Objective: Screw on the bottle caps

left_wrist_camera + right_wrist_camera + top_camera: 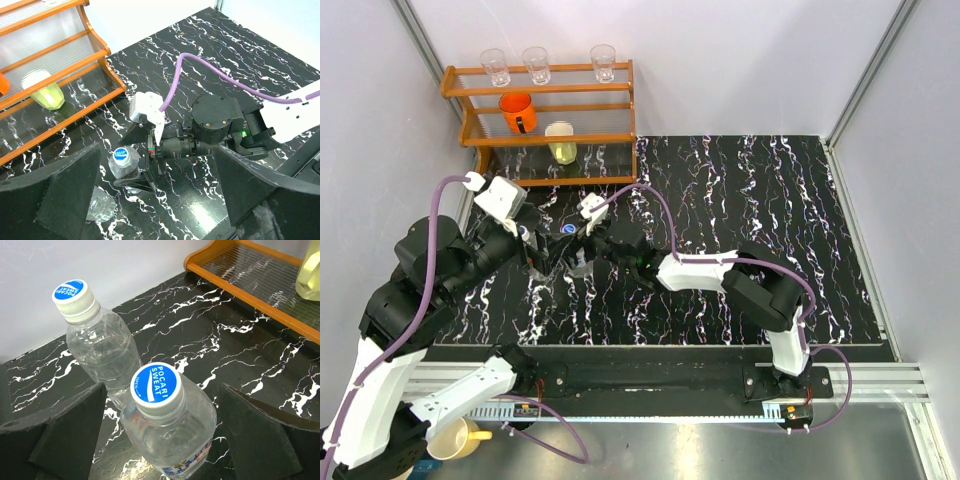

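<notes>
Two clear bottles stand close together on the black marbled table, each with a white, blue-topped cap on its neck. The wider bottle (172, 435) with its cap (156, 383) stands between the fingers of my right gripper (161, 387), which is open and not touching it. The slimmer bottle (107, 352) with its cap (73, 293) stands just beyond. In the left wrist view one capped bottle (121, 162) sits between the right gripper's fingers; another bottle (100, 205) is partly hidden behind my finger (55, 195). My left gripper (157, 165) is open and holds nothing.
An orange wooden shelf (545, 135) stands at the back left with three clear glasses on top, an orange cup (518, 112) and a yellow cup (560, 142). Grey walls close in the left and right sides. A yellow mug (455, 440) sits by the left arm's base.
</notes>
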You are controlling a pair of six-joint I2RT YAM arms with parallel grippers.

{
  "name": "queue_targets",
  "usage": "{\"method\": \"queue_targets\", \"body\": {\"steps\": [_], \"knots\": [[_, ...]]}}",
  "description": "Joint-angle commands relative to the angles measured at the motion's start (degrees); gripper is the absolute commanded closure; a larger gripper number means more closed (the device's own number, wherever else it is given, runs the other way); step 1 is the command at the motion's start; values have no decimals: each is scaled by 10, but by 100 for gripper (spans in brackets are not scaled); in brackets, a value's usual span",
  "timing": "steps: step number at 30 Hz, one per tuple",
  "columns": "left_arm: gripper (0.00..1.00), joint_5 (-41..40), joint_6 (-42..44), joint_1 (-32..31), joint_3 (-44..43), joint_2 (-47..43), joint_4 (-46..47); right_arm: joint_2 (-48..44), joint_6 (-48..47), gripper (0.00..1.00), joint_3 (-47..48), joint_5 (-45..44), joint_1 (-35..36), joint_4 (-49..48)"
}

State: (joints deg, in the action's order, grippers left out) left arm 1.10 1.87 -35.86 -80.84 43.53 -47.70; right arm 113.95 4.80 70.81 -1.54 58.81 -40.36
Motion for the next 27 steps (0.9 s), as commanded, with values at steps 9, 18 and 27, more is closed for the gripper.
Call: {"method": "queue_targets", "body": {"steps": [9, 18, 27], "knots": [[1, 4, -5, 0, -1, -2, 34, -100, -28, 0, 48, 14, -5, 58], [1, -23, -6, 0, -17, 63, 26, -271, 13, 0, 57, -82, -16, 311], [1, 59, -6, 124, -26, 160, 75, -452, 92, 0, 47, -163, -81, 583]]}}
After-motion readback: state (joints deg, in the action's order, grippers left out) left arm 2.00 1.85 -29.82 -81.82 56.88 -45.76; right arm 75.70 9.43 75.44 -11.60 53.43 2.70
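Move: The right hand's wide-open fingers are around the labelled bottle's neck: the bottle's middle is about 8 cm below that hand, 1 cm ahead and 2 cm left. The clear bottle stands level ahead, about 11 cm left; the rack's front rail is some 22 cm ahead, 6 cm left and 17 cm lower. From the left hand the labelled bottle is about 14 cm straight ahead and 31 cm down. With its fingers staying wide open, the right hand first lifts nearly straight up off the labelled bottle's neck, then sweeps to its right while still climbing, about 20 cm up and 17 cm right, away from both bottles, and turns some 15 degrees clockwise. Late on, the left hand, also open and empty, starts forward and down by about 7 and 4 cm towards the space over the labelled bottle, tipping slightly downward. ##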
